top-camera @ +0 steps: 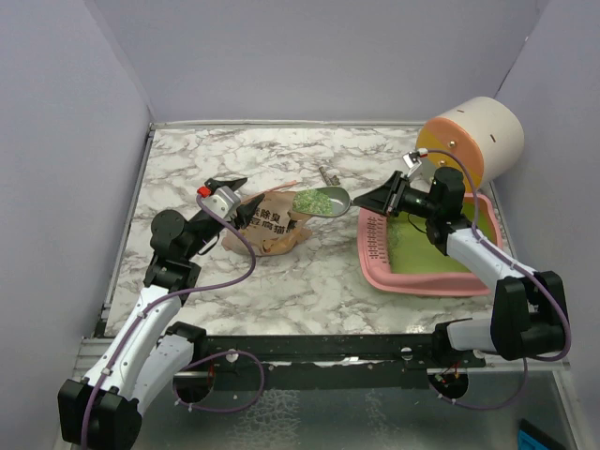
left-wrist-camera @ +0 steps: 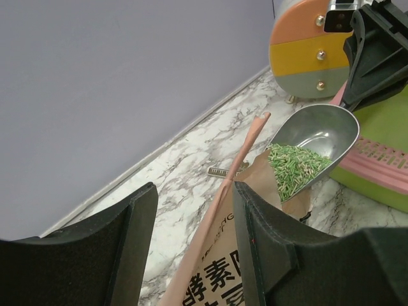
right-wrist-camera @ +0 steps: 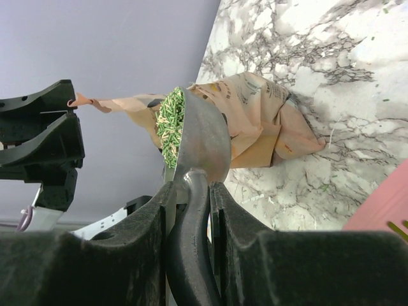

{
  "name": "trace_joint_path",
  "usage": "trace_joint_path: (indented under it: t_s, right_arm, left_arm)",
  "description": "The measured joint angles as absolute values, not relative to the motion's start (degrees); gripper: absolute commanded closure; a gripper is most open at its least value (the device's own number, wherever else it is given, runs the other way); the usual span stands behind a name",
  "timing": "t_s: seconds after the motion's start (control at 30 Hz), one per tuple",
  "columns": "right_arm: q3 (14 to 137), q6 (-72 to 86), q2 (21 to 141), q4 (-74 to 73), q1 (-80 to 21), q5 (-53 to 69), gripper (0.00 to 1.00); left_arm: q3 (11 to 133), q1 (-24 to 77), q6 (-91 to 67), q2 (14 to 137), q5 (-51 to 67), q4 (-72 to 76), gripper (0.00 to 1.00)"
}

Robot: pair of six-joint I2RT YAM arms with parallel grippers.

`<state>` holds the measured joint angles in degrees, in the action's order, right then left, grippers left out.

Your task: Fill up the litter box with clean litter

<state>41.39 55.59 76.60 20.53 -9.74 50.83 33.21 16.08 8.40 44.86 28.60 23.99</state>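
Observation:
A grey metal scoop [top-camera: 323, 202] carrying clean litter [top-camera: 312, 201] hovers above the mouth of the tan printed bag [top-camera: 272, 225]. My right gripper [top-camera: 389, 199] is shut on the scoop's handle [right-wrist-camera: 194, 210]. In the right wrist view the green granules [right-wrist-camera: 169, 124] sit in the bowl [right-wrist-camera: 204, 140]. The pink litter box [top-camera: 375, 267], lime-green inside, lies to the right of the scoop, under my right arm. My left gripper [left-wrist-camera: 194, 188] stands open astride the bag's upper edge [left-wrist-camera: 223, 268]; the left finger [left-wrist-camera: 137, 223] is clear of the paper.
A cream, orange and yellow cylinder [top-camera: 473, 141] lies on its side behind the litter box. A small metal clip [top-camera: 328, 175] rests on the marble behind the bag. Grey walls close off the left, back and right.

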Motion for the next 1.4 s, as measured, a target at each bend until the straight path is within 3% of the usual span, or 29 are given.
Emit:
trace_joint_path:
  t_s: [0.4,0.9,1.2,1.4]
  right_arm:
    - [36.7,56.4,72.5,20.6,-3.6,52.5,0.99]
    - [30.7,58.6,58.8,18.6,10.1,59.0,0.99]
    - [31.2,49.6,45.8,0.4,14.6,53.9,0.99]
    - [33.4,46.2,43.4,-7.9,16.0,48.6,0.99]
  left_arm:
    - [33.2,16.1,8.4,44.9,27.6,24.0,0.46]
    - [33.2,16.1,8.5,45.2,27.1,24.0,0.46]
    - [33.2,16.1,8.5,45.3,26.0,24.0,0.46]
    - [33.2,16.1,8.4,45.9,25.9,24.0,0.46]
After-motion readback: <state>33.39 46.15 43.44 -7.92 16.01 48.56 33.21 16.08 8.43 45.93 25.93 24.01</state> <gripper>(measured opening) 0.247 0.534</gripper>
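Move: The right hand already grips the scoop's handle, with the head full of litter out to the hand's left, over the bag's right end. From that hand the litter box's middle lies about 20 cm to the right, roughly level fore and aft and some 18 cm below. The litter bag stands about 23 cm to its left, level with it, 13 cm lower; the metal strip lies 17 cm ahead, 6 cm left, on the table. From the idle left hand, the litter box is around 46 cm right, 2 cm ahead and 28 cm down. Rightward, away from the bag and towards the litter box, the right hand carries the loaded scoop about 13 cm, drawing back some 5 cm in the second half and ending slightly higher after a shallow dip. Late on, the wrist swings clockwise, some 25 degrees in all, while the fingers keep their hold on the handle and the litter side stays up. ##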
